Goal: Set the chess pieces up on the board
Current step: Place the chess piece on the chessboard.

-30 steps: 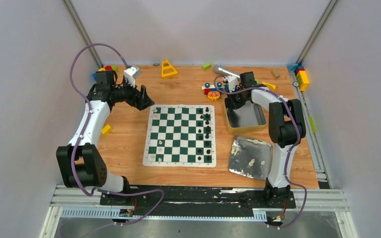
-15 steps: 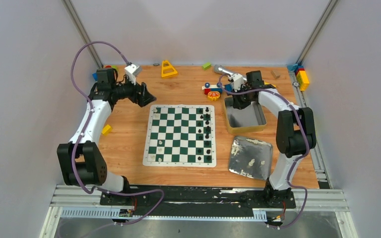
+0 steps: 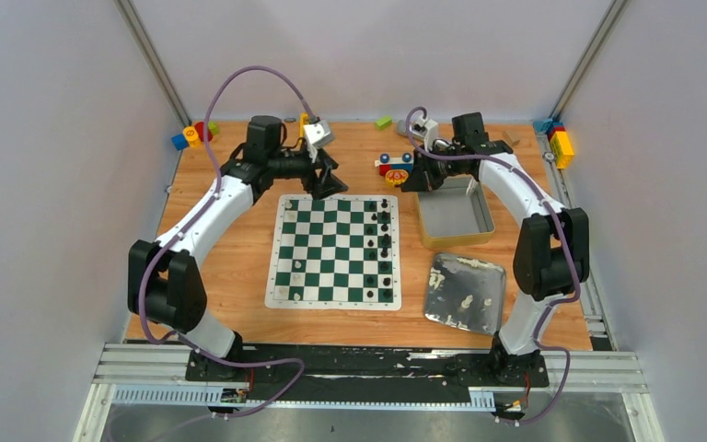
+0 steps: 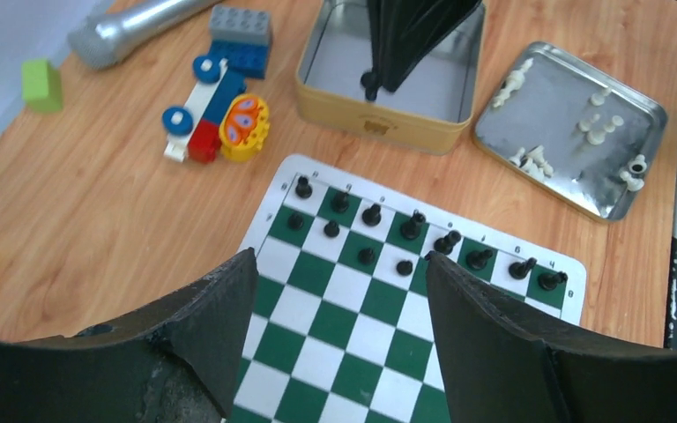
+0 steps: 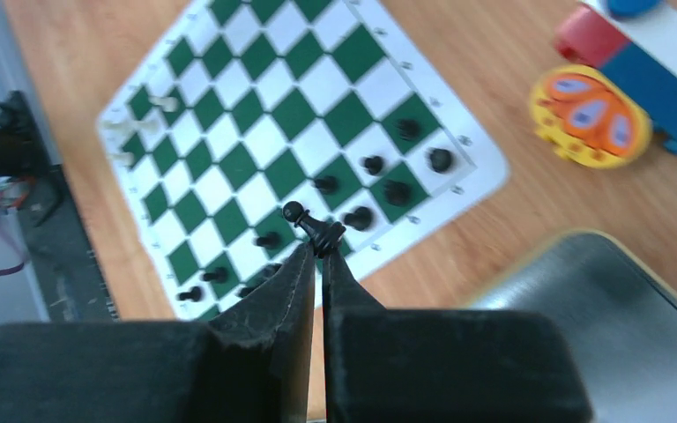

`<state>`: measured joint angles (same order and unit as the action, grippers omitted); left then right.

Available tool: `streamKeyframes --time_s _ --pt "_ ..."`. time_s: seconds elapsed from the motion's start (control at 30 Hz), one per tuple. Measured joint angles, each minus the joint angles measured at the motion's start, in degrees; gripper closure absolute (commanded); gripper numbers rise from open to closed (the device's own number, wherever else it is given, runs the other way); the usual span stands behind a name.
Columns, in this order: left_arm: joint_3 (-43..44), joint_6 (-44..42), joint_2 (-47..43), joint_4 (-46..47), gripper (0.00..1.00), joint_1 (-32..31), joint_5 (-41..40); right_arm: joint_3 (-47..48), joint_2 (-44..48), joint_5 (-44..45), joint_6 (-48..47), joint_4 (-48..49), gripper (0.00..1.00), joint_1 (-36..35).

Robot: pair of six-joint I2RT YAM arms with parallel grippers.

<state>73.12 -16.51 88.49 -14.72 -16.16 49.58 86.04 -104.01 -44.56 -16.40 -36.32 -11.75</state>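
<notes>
The green-and-white board lies mid-table. Black chess pieces fill its two right columns, and a few white ones stand at its near left. More white pieces lie in the silver lid. My right gripper is shut on a black pawn. It hangs by the far left corner of the gold tin, close to the board's far right corner. My left gripper is open and empty above the board's far edge; in the top view this left gripper sits near the middle of that edge.
A colourful toy car sits just behind the board's far right corner, close to my right gripper. Loose blocks lie along the back: a green one, a cluster at far left and another at far right.
My left arm swung right from beside the board to its far edge, its jaws narrowing slightly. My right gripper rose from the gold tin and shifted left with the black pawn.
</notes>
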Motion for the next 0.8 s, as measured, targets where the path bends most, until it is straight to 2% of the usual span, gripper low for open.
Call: streamKeyframes --time_s 0.37,0.57,0.8 --pt "6.05 -12.72 4.96 -3.39 0.36 -10.4 -0.09 1.36 -0.04 -13.29 4.2 -1.05 1.0 -5.07" --pt "6.95 -19.63 6.29 -7.56 0.43 -12.09 -0.57 1.36 -0.04 -16.02 4.79 -1.11 1.0 -5.38" --pt "8.22 -23.76 6.56 -10.08 0.46 -13.79 -2.27 1.36 -0.04 -17.25 5.35 -1.11 1.0 -5.38"
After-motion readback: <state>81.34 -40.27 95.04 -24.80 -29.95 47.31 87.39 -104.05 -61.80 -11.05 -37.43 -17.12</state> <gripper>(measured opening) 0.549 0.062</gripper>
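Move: Out to the left hand's right, about 16 cm away, 3 cm ahead and 6 cm lower, the black chess piece sits pinched in the right fingers. From the left hand, the far-right corner pieces stand some 12 cm right, 8 ahead and 20 below, the butterfly block 14 right, 14 ahead and 20 below. From the right hand, the left fingers are 16 cm left, 3 back, 6 higher; the storage box lies 13 right, 1 ahead, 13 below. Closing in on each other above the board's far right part, the left hand travels about 8 cm right and a little back, turning clockwise some 20 degrees as its open fingers narrow part-way. The right hand keeps its pinch and brings the chess piece some 6 cm left, nearly as far back and 4 cm up, its fingers levelling; both ease off beside each other. ##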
